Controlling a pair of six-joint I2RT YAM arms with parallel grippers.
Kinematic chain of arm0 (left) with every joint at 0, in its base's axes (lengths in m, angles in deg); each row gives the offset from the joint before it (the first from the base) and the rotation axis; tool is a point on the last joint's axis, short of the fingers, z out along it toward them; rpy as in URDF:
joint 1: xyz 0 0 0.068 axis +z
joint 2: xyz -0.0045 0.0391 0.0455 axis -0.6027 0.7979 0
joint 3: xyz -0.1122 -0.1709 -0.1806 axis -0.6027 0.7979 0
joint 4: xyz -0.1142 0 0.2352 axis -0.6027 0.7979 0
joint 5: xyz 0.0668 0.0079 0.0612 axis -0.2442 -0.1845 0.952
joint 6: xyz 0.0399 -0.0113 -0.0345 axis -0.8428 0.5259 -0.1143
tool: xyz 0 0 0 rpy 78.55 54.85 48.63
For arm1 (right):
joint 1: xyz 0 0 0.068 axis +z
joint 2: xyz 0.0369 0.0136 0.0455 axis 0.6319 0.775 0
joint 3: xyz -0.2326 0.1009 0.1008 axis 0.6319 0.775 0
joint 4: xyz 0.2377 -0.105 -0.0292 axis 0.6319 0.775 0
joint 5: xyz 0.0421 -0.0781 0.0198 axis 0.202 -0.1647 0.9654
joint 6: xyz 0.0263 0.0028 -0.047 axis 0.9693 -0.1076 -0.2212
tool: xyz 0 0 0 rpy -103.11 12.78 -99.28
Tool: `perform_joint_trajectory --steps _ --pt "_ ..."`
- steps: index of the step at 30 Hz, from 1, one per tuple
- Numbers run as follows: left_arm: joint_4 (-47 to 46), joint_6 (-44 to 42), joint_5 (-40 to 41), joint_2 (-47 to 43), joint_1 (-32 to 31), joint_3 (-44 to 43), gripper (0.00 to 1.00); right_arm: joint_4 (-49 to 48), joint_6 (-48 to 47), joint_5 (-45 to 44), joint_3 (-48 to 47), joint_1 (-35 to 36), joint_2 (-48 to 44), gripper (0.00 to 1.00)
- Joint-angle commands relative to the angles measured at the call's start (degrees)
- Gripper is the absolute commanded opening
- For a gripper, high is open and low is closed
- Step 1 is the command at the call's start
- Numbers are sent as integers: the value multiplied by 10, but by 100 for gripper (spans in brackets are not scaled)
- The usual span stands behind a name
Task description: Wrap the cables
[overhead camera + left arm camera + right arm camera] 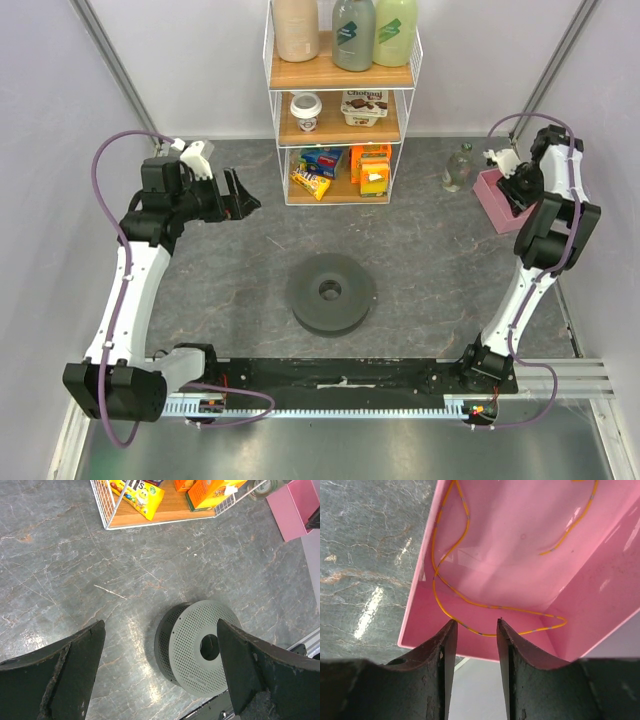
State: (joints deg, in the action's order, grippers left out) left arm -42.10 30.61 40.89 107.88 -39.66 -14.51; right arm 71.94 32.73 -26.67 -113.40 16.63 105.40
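A thin yellow-orange cable (470, 602) lies looped on the floor of a pink bin (530, 550). My right gripper (475, 621) hovers over the bin's near end, jaws partly open, with a stretch of the cable showing between the fingertips; nothing is held. In the top view the right gripper (507, 168) is over the pink bin (497, 204) at the far right. A dark grey round spool (331, 292) lies flat at the table's middle, bare of wire. It shows in the left wrist view (200, 647) too. My left gripper (243, 202) is wide open and empty, raised at the far left.
A white wire shelf (344, 100) stands at the back centre with bottles, cups and snack packs. Its bottom tier (165, 510) shows in the left wrist view. A small glass jar (457, 168) stands just left of the pink bin. A black rail (340, 375) runs along the near edge.
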Motion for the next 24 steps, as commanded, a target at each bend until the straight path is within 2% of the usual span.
perform_joint_trajectory --steps 1,5,11,13,24 --pt "-22 20 -13 3 3 -26 98 -5 -26 -9 -28 8 15 45" --pt "-23 19 -16 6 3 -29 97 -6 -29 -12 -39 9 28 41" --pt "-25 15 -18 6 2 -36 96 -17 -31 -12 -52 8 15 7" --pt "-29 14 -21 3 2 -38 96 -21 -30 -9 -58 8 0 0" --pt "-44 -20 -39 -48 3 -55 99 -36 49 57 -111 0 -155 0"
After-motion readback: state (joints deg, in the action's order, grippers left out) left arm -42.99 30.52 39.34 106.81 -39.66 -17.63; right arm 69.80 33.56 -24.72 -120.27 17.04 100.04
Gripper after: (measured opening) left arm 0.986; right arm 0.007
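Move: The nearest strand of the orange cable runs just past the right hand's half-open fingertips, about 1 cm ahead, level sideways and some 2 cm below. The middle of the pink bin is roughly 5 cm ahead, 1 cm left and 2 cm below. The glass bottle stands about 16 cm left and 8 cm ahead, around the hand's height. From the left hand, that strand is about 80 cm right, 8 cm ahead and 20 cm below. The right fingertips pinch the cable near the bin's near wall, easing about 1 cm down and forward before shutting fully. Still gripping it, the hand then climbs quickly out of the bin, ending about 8 cm above its start and 3–4 cm farther forward, while the fingers tilt outward some 15 degrees. The empty left hand, wide open, rises about 3 cm late on. ##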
